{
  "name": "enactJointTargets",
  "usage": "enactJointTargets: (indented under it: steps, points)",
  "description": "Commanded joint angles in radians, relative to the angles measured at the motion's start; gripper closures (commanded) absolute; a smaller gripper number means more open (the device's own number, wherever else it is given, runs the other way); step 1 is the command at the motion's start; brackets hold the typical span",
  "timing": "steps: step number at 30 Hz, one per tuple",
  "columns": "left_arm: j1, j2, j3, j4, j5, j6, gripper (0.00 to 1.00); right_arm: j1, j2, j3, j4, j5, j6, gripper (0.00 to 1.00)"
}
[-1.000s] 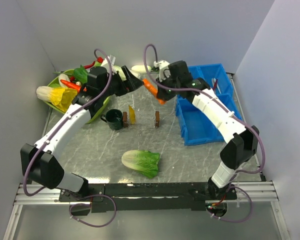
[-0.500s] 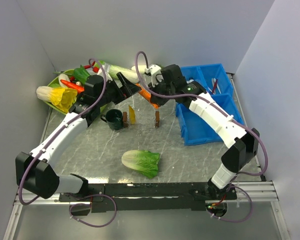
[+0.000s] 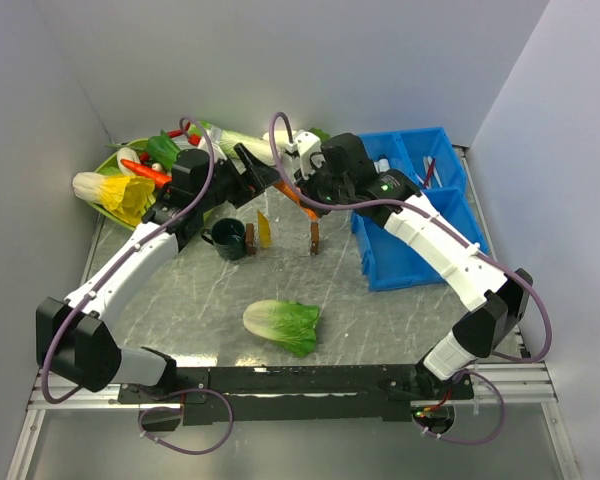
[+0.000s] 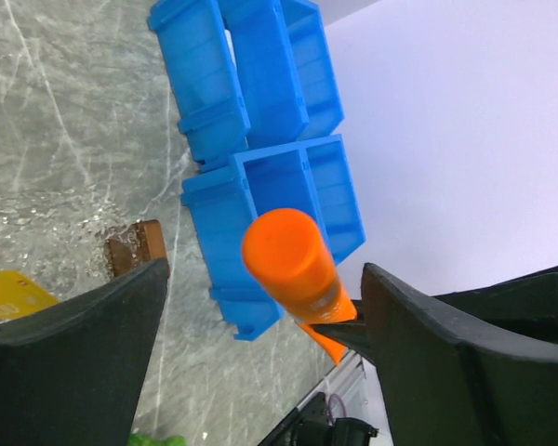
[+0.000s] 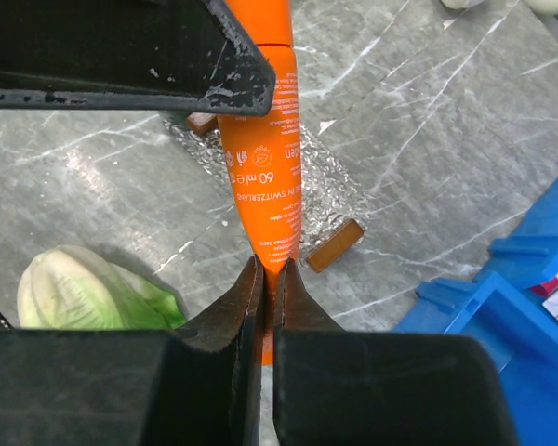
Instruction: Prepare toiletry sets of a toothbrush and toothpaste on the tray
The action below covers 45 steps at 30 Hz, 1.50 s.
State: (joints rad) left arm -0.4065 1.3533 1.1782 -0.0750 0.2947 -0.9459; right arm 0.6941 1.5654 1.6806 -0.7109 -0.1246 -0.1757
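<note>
An orange toothpaste (image 3: 288, 187) tube hangs in the air over the back of the table. My right gripper (image 3: 302, 199) is shut on its flat crimped end, as the right wrist view shows of the gripper (image 5: 268, 269) and the tube (image 5: 263, 177). My left gripper (image 3: 268, 177) is open, with its jaws on either side of the tube's cap end (image 4: 293, 265) and apart from it. A flat yellow piece stands on the table below. A reddish toothbrush (image 3: 427, 172) lies in the blue bin's far compartment.
Blue divided bins (image 3: 410, 250) stand at the right. A green tray (image 3: 195, 225) piled with vegetables lies at the far left. A dark mug (image 3: 228, 238), two brown blocks (image 3: 314, 238) and a cabbage (image 3: 282, 326) rest on the table.
My right gripper has carried the orange tube leftward from beside the blue bins. Its cap end now sits between the left gripper's jaws, which have narrowed slightly.
</note>
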Motion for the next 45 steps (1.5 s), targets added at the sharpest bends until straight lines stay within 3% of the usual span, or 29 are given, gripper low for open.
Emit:
enactJointTargets:
  steps: [1,6,15,24,27,28,29,33,37,39,45]
  points:
    - [-0.002,0.007,0.006,0.093,0.038,-0.039,0.18,0.022,-0.053,-0.012,0.042,0.020,-0.019,1.00]
    - [-0.005,0.018,0.011,0.096,0.052,-0.039,0.30,0.039,-0.047,-0.019,0.047,0.054,-0.019,1.00]
    - [-0.026,0.049,0.023,0.115,0.086,-0.050,0.44,0.048,-0.039,-0.025,0.054,0.123,-0.031,1.00]
    - [-0.037,0.075,0.034,0.145,0.116,-0.053,0.74,0.053,-0.042,-0.058,0.064,0.123,-0.027,1.00]
    - [-0.035,0.069,0.032,0.139,0.104,-0.041,0.90,0.051,-0.050,-0.073,0.059,0.152,-0.013,0.73]
    - [-0.035,0.064,0.032,0.135,0.094,-0.031,0.94,0.053,-0.053,-0.076,0.057,0.161,-0.005,0.56]
    - [-0.035,0.061,0.032,0.132,0.087,-0.027,0.99,0.050,-0.057,-0.081,0.053,0.172,-0.004,0.50]
    - [-0.022,0.033,0.006,0.138,0.086,0.001,0.99,0.032,-0.096,-0.079,0.034,0.149,0.011,0.24]
    - [0.001,-0.015,-0.029,0.144,0.116,0.051,0.99,-0.056,-0.139,-0.067,0.013,-0.077,0.060,0.15]
    - [0.012,-0.036,-0.051,0.153,0.170,0.094,0.99,-0.138,-0.156,-0.065,0.007,-0.273,0.084,0.13]
    - [0.055,-0.094,-0.110,0.273,0.395,0.127,0.99,-0.215,-0.127,0.007,-0.067,-0.541,0.110,0.10]
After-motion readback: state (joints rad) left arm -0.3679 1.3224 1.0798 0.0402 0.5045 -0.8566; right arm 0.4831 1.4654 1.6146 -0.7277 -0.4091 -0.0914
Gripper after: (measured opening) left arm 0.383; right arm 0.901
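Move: The orange toothpaste hangs in the air between the grippers, its flat end already pinched by the right fingers. Its middle lies about 4 cm right, 3 cm back and 3 cm below the left hand, and some 4 cm left and 3 cm ahead of the right hand. Under the left hand, about 26 cm down, the yellow packet stands 4 cm back and 2 cm left, the tray's middle 6 cm back and 2 cm right, the green mug 6 cm back and 10 cm left. Bring the open left gripper about 3 cm right and slightly down over the toothpaste's cap end and close the fingers on it, while the right hand keeps its pinch on the flat end and sinks a little. Then open the right fingers wide and draw that hand off to the right and up, about 4 cm each way; carry the toothpaste back and a little left with the left hand. ##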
